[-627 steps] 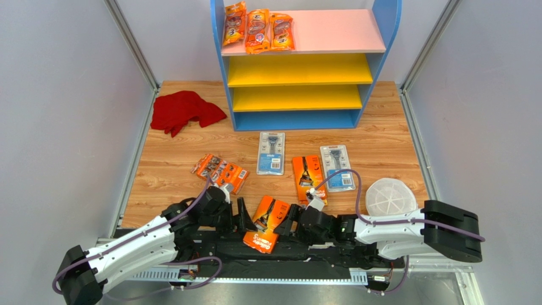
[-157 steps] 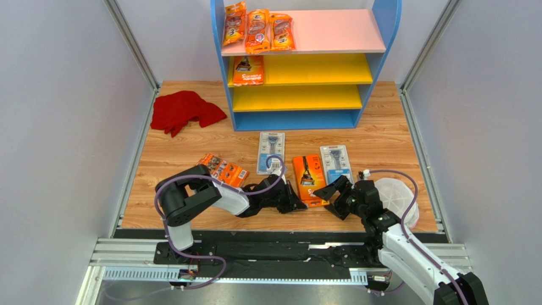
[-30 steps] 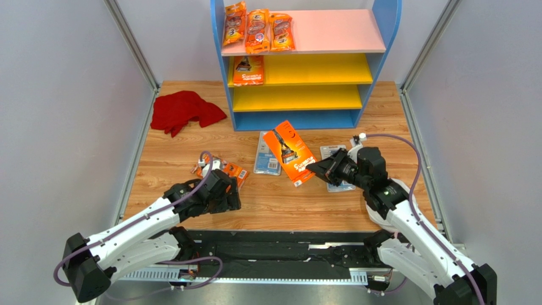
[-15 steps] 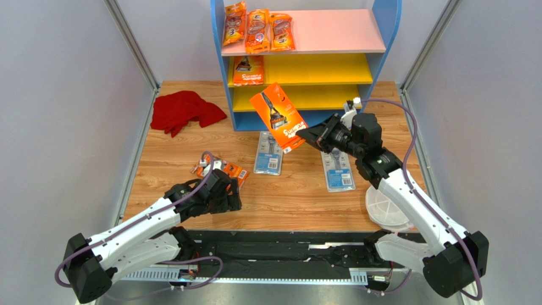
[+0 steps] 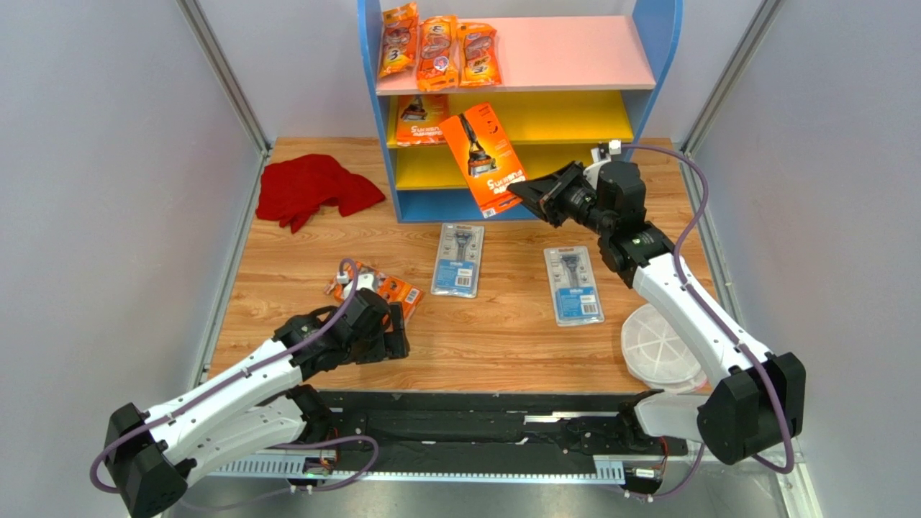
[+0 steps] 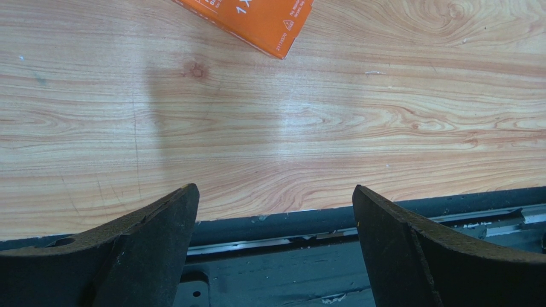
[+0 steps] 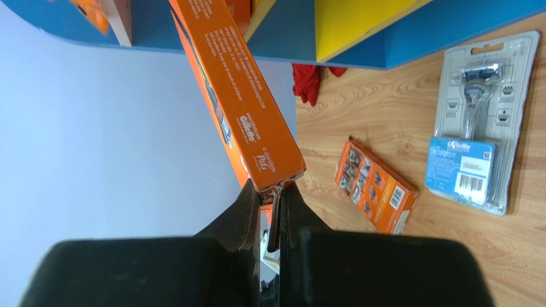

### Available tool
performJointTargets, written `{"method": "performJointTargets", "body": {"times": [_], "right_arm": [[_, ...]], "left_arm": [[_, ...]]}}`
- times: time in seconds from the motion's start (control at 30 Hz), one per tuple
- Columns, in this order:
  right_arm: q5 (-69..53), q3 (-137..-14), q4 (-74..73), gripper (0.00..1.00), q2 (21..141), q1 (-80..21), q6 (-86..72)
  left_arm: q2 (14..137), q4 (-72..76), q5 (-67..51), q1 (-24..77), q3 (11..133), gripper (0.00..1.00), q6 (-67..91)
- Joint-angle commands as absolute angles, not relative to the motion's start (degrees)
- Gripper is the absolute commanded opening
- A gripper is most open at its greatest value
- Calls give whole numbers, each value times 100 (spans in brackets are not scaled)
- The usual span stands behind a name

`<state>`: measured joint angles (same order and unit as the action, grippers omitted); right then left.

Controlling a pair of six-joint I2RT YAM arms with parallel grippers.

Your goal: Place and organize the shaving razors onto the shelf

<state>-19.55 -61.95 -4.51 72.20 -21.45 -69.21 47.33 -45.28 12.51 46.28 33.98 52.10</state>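
Note:
My right gripper (image 5: 526, 194) is shut on the lower edge of an orange razor box (image 5: 482, 158), holding it tilted in the air just in front of the shelf (image 5: 651, 65). In the right wrist view the box (image 7: 237, 96) rises from the pinched fingers (image 7: 247, 204). Three orange razor bags (image 5: 437, 49) stand on the pink top board and one orange pack (image 5: 421, 119) on the upper yellow board. Two grey-blue blister cards (image 5: 459, 259) (image 5: 572, 284) and an orange pack (image 5: 378, 289) lie on the table. My left gripper (image 6: 274, 195) is open over the table's near edge.
A red cloth (image 5: 314, 187) lies left of the shelf. A round white lidded dish (image 5: 661, 345) sits at the near right, beside my right arm. Grey walls close in both sides. A dark rail (image 6: 301, 256) runs along the near edge.
My right gripper has carried the orange box from low over the table up and back toward the shelf front. The left arm has moved a little to the left.

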Motion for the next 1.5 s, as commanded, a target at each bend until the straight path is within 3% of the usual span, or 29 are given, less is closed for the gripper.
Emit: {"method": "performJointTargets", "body": {"times": [0.0, 0.3, 1.0, 1.47], "right_arm": [[-1854, -6565, 422, 0, 7356, -1978, -7295], [-1916, -7171, 659, 0, 8182, -1600, -7550], [-1556, -9237, 237, 0, 10291, -1740, -8235], [-791, -9563, -474, 1, 10503, -2276, -8253]], "left_arm": [[4650, -4535, 1301, 4597, 3384, 99, 5089], [4693, -4605, 1371, 4597, 3428, 99, 5080], [4307, -4684, 1441, 4597, 3419, 99, 5045], [3692, -4570, 1292, 4597, 3349, 99, 4931]]}}
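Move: The right gripper already holds an orange razor box by its near end. The free spot for it on the upper yellow shelf lies about 22 cm ahead and 7 cm to the left, roughly level with the hand. The box already on that shelf is some 7 cm further left of the spot; the rightmost orange bag, one shelf higher, is about 22 cm ahead, 5 cm left and 15 cm up. From the left hand, the spot is about 42 cm ahead, 12 cm right and 22 cm up. Keep the pinch and drive the right gripper forward nearly level, about 16 cm, to run the box far end first over the upper yellow shelf, under the pink one. Drift slightly right at first; with most of the reach done, bring it some 4 cm left against the box already there, the wrist turned clockwise about 10 degrees and tipped a little down. ##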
